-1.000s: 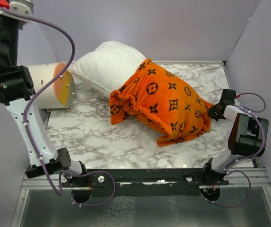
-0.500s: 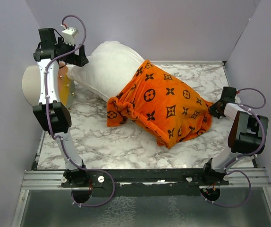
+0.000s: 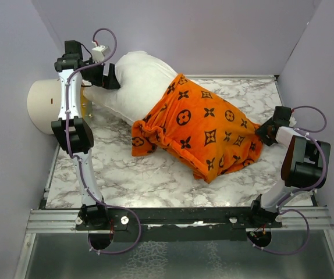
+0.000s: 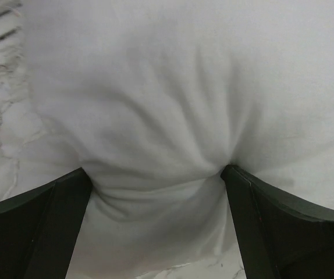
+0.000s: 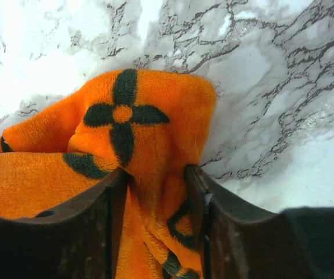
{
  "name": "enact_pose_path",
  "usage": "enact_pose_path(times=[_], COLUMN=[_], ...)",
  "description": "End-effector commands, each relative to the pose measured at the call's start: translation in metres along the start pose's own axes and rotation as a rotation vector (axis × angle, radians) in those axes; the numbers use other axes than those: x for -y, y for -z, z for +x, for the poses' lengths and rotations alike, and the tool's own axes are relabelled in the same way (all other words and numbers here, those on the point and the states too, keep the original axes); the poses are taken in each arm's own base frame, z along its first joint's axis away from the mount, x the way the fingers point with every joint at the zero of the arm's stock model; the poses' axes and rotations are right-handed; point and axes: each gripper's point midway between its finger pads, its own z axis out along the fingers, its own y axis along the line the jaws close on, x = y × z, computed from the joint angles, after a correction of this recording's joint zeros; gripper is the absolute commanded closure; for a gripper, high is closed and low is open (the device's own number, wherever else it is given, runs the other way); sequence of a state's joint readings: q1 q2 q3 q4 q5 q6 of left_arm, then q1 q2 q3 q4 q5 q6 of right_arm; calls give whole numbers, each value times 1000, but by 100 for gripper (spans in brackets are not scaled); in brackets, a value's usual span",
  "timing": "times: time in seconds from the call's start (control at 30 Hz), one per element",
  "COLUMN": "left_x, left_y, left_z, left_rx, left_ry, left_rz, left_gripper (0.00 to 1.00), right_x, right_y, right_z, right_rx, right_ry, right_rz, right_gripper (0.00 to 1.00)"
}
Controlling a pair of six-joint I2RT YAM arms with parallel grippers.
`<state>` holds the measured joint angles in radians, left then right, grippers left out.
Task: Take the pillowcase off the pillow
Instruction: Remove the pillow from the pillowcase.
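The white pillow (image 3: 138, 75) lies across the back of the marble table, its right half inside the orange pillowcase (image 3: 202, 128) with black flower motifs. My left gripper (image 3: 110, 75) is at the pillow's bare left end. In the left wrist view it (image 4: 155, 174) stands open wide, and the pillow (image 4: 155, 87) bulges between the two fingers. My right gripper (image 3: 264, 132) is at the pillowcase's right corner. Seen from the right wrist, its (image 5: 155, 174) jaws are parted, with a fold of pillowcase (image 5: 138, 116) still lying between them.
A cream cylinder (image 3: 42, 107) lies at the table's left edge, just behind my left arm. Purple walls close in the back and both sides. Bare marble table (image 3: 126, 174) shows in front of the pillow.
My left arm swung in from the far left to the pillow's bare end, with its jaws now spread wide. My right gripper's jaws have parted on the pillowcase corner. The pillowcase settled slightly lower.
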<state>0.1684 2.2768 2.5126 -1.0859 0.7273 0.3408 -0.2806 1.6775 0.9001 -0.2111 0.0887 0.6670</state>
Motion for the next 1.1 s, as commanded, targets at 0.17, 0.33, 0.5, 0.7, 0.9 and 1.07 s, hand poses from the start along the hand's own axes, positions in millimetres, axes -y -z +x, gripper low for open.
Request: enact_pose_path(times=[0.17, 0.33, 0.5, 0.7, 0.9, 1.07], left_x=[52, 50, 49, 30, 35, 30], left_y=[-24, 2, 64, 100, 94, 114], left_z=[25, -43, -124, -148, -140, -168], left_rx=[-99, 86, 351, 421, 394, 480], left_ry=[27, -37, -128, -220, -204, -236], left_rz=[242, 116, -134, -358, -315, -394], left_gripper=[84, 100, 100, 100, 100, 100], right_x=[-22, -48, -84, -102, -90, -91], right_y=[34, 81, 135, 209, 256, 286], right_z=[-33, -38, 1, 80, 154, 223], right_rx=[109, 191, 220, 205, 101, 64], right_ry=[94, 211, 361, 531, 666, 907], right_rz=[-96, -178, -298, -459, -567, -609], right_gripper=[25, 0, 0, 0, 0, 0])
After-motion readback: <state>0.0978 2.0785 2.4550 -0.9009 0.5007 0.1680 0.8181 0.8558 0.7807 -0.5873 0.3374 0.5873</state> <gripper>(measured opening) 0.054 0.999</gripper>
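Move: The pillow fold to pinch is already between the left gripper's open fingers, about 4 cm below their midpoint, 1 cm back and 2 cm right. From that hand, the drum stands some 22 cm left and 6 cm back, the pillowcase mouth about 14 cm right and 17 cm back. The right fingers still straddle the pillowcase's far-right end; its near corner lies roughly 27 cm to their left and 18 cm back. Sink the left gripper about 4 cm into the pillow, easing back and right, shut it on the white fold, then lift some 14 cm with the pinch kept, the fingers tipping up. Meanwhile open the right fingers fully, let go of the pillowcase end, rise, then swing about 27 cm left and 15 cm back over its near corner, turning counter-clockwise some 55 degrees. ##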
